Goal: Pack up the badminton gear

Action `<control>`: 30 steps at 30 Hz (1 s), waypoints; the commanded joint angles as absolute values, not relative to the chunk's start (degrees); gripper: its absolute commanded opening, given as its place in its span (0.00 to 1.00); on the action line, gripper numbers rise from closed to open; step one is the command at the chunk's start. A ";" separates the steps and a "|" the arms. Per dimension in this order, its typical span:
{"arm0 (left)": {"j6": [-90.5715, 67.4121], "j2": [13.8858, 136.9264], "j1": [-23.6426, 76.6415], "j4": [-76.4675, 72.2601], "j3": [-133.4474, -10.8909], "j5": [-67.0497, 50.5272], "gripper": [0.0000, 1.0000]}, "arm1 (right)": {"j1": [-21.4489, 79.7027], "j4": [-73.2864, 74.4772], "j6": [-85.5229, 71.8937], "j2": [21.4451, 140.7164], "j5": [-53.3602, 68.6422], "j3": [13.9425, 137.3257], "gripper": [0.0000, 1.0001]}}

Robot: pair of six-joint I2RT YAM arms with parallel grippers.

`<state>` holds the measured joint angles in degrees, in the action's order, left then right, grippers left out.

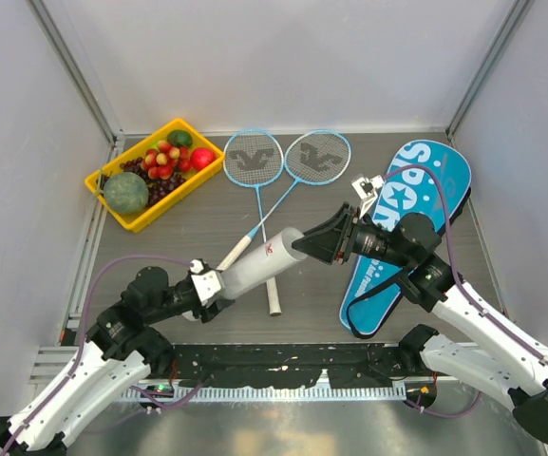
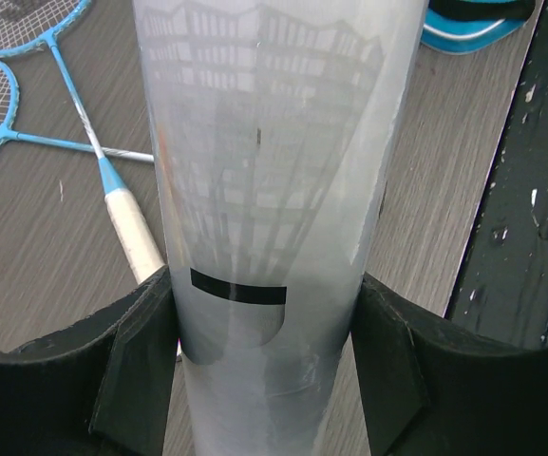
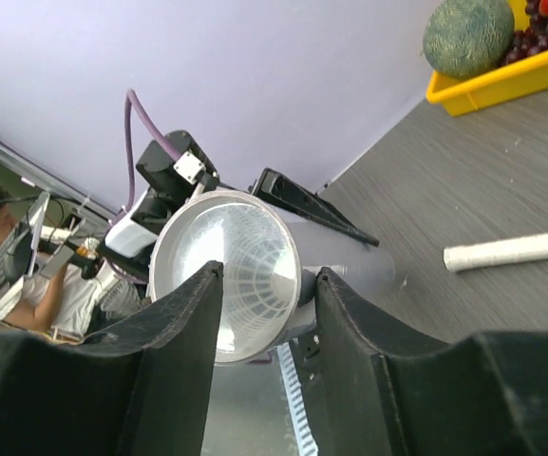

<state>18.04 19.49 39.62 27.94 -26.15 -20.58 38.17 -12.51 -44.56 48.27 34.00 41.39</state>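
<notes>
My left gripper (image 1: 218, 283) is shut on the lower end of the long white tube (image 1: 259, 263) and holds it tilted over the table; the left wrist view shows it clamped between the fingers (image 2: 266, 285). A shuttlecock (image 3: 245, 275) sits inside the tube and shows through its wall (image 2: 255, 142). My right gripper (image 1: 305, 242) is open, one fingertip in front of the tube's open mouth (image 3: 226, 275), the other just past its rim. Two light-blue rackets (image 1: 283, 161) lie behind with crossed shafts, one handle (image 1: 274, 296) under the tube. The blue SPORT bag (image 1: 406, 218) lies under my right arm.
A yellow tray (image 1: 164, 207) with a green melon (image 1: 126, 192), grapes and other fruit stands at the back left. A red apple (image 1: 202, 158) lies by its right edge. Grey walls close in the back and sides. A black strip (image 1: 283, 361) runs along the near edge.
</notes>
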 commanded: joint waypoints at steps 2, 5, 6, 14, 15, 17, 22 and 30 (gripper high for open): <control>13.27 18.98 39.90 6.24 -30.76 -23.83 0.00 | 40.08 -9.76 -44.74 50.45 33.40 38.06 0.46; 14.32 19.16 39.90 7.73 -30.94 -20.58 0.00 | 39.90 -7.83 -44.39 49.22 32.00 40.94 0.47; 14.76 19.07 39.90 8.60 -30.94 -19.87 0.00 | 39.90 -6.69 -44.12 48.96 31.38 41.83 0.50; 19.94 20.03 39.90 17.92 -35.76 -5.11 0.00 | 38.06 1.73 -40.61 43.25 18.66 53.34 0.77; 20.13 20.74 39.90 18.80 -36.55 -3.44 0.00 | 38.06 2.45 -39.47 42.81 17.50 54.05 0.80; 20.13 22.32 39.90 20.90 -37.96 -0.89 0.00 | 38.06 4.65 -38.50 41.57 12.94 54.32 0.82; 15.74 28.81 39.99 23.29 -41.48 21.22 0.00 | 38.06 9.75 -38.06 37.62 4.49 51.16 0.88; 18.29 45.51 36.22 28.20 -44.99 35.86 0.00 | 38.06 12.13 -37.88 33.58 1.15 46.67 0.89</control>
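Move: My left hand holds the tube low down; the yellow basket, the side I carry it towards, lies about 46 cm ahead, 22 cm left and 12 cm below. On the way, the slanting racket handle is some 17 cm ahead, 3 cm right and 15 cm below. The tube's mouth is right at my right fingertips, about 3 cm left and 1 cm below that hand; the blue bag lies roughly 14 cm ahead of it, 38 cm right and 30 cm below. I spread my right fingers and come free of the tube's mouth, drawing about 8 cm right towards the blue bag and slightly forward, rising then sinking as the hand turns some 30 degrees clockwise. My left hand keeps its grip, lifts the tube about 8 cm, then swings it forward and left towards the basket, turning about 40 degrees counter-clockwise and dipping at the end. ##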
